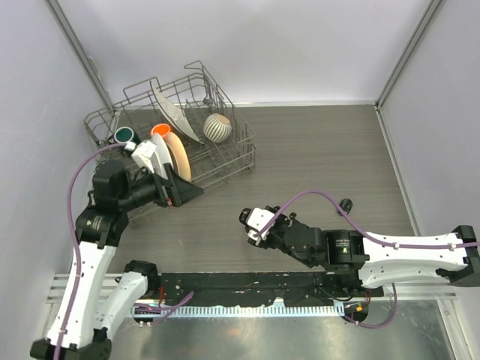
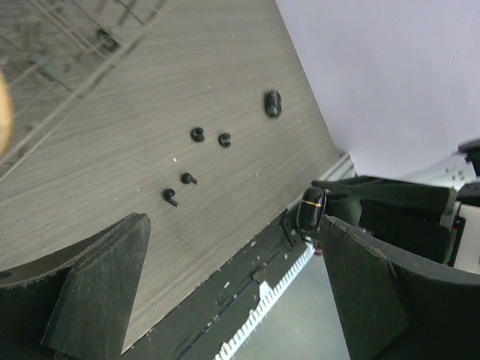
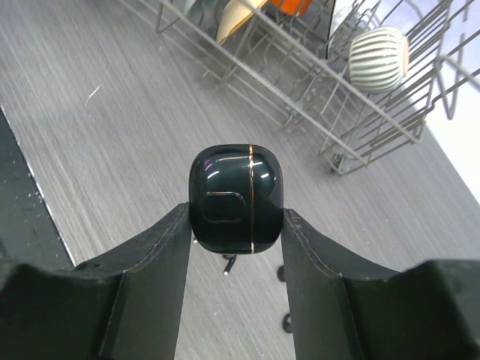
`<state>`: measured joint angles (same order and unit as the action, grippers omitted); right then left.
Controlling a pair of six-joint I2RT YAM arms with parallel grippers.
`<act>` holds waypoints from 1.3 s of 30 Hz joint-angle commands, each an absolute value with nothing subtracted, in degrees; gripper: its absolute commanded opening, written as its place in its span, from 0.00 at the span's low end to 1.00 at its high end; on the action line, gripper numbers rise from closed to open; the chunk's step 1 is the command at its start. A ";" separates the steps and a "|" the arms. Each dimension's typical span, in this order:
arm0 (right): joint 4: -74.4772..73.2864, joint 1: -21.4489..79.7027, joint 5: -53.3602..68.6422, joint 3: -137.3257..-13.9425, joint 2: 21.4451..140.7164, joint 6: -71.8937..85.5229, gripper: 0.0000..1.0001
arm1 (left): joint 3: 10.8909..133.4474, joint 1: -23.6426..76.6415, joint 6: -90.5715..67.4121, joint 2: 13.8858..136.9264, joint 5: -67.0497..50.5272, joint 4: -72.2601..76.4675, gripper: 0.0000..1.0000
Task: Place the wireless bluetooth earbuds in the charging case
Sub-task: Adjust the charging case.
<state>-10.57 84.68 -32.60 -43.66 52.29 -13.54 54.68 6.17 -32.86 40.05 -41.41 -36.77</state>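
Note:
The glossy black charging case (image 3: 236,196), with a thin gold seam, sits lidded between the fingers of my right gripper (image 3: 236,214), which is shut on its sides above the table. The left wrist view shows the same case (image 2: 311,208) in that grip. Several tiny black earbuds (image 2: 197,134) (image 2: 224,139) (image 2: 188,178) (image 2: 171,197) lie loose on the wood-grain table; one earbud (image 3: 229,264) is just below the held case. My left gripper (image 2: 234,225) hangs open and holds nothing, beside the dish rack (image 1: 225,161). From above, the right gripper (image 1: 250,223) is near the table's middle.
The wire dish rack at the back left holds plates, mugs and a ribbed white cup (image 1: 217,127). A small black oblong object (image 1: 346,203) lies alone on the table to the right. A dark mounting rail (image 1: 247,285) runs along the near edge.

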 commanded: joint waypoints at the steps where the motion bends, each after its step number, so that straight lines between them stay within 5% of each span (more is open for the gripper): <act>1: -4.66 84.99 -35.42 -48.42 53.43 -17.13 0.01 | 60.11 17.20 -29.01 44.64 -31.40 -36.38 1.00; 6: -5.35 84.90 -36.30 -52.37 55.98 -16.80 0.01 | 62.49 33.83 -27.94 53.25 -25.13 -35.60 1.00; 15: -6.33 82.88 -30.69 -54.32 56.60 -13.36 0.01 | 58.54 34.54 -31.28 55.55 -36.65 -23.75 0.97; 33: -7.03 73.48 -13.89 -53.61 54.49 -8.09 0.01 | 54.84 40.69 -39.02 54.40 -35.42 -11.78 0.88; 39: -7.21 73.48 -13.44 -54.14 54.93 -8.35 0.01 | 55.72 40.78 -38.59 56.16 -36.03 -10.55 0.74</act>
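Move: The right fingers already hold the charging case at their tips. From the open left hand, the case is about 16 cm to the right, some 6 cm back and 6 cm lower. Below on the table, the nearer earbud pair lies about 5 cm ahead, 1 cm right and 22 cm below the right hand. The farther earbud pair is roughly 9 cm ahead and 11 cm to the right of that hand, equally low. The left hand swings to the right towards the charging case, some 14 cm in all and quick over the first 8, easing back about 4 cm and turning clockwise by some 25 degrees, its fingers coming around the case while they narrow from wide open. The right hand keeps its grip and brings the case up to meet it, rising about 4 cm early on, then staying near that height with a small drift to the left while its wrist rolls and tips slightly. ##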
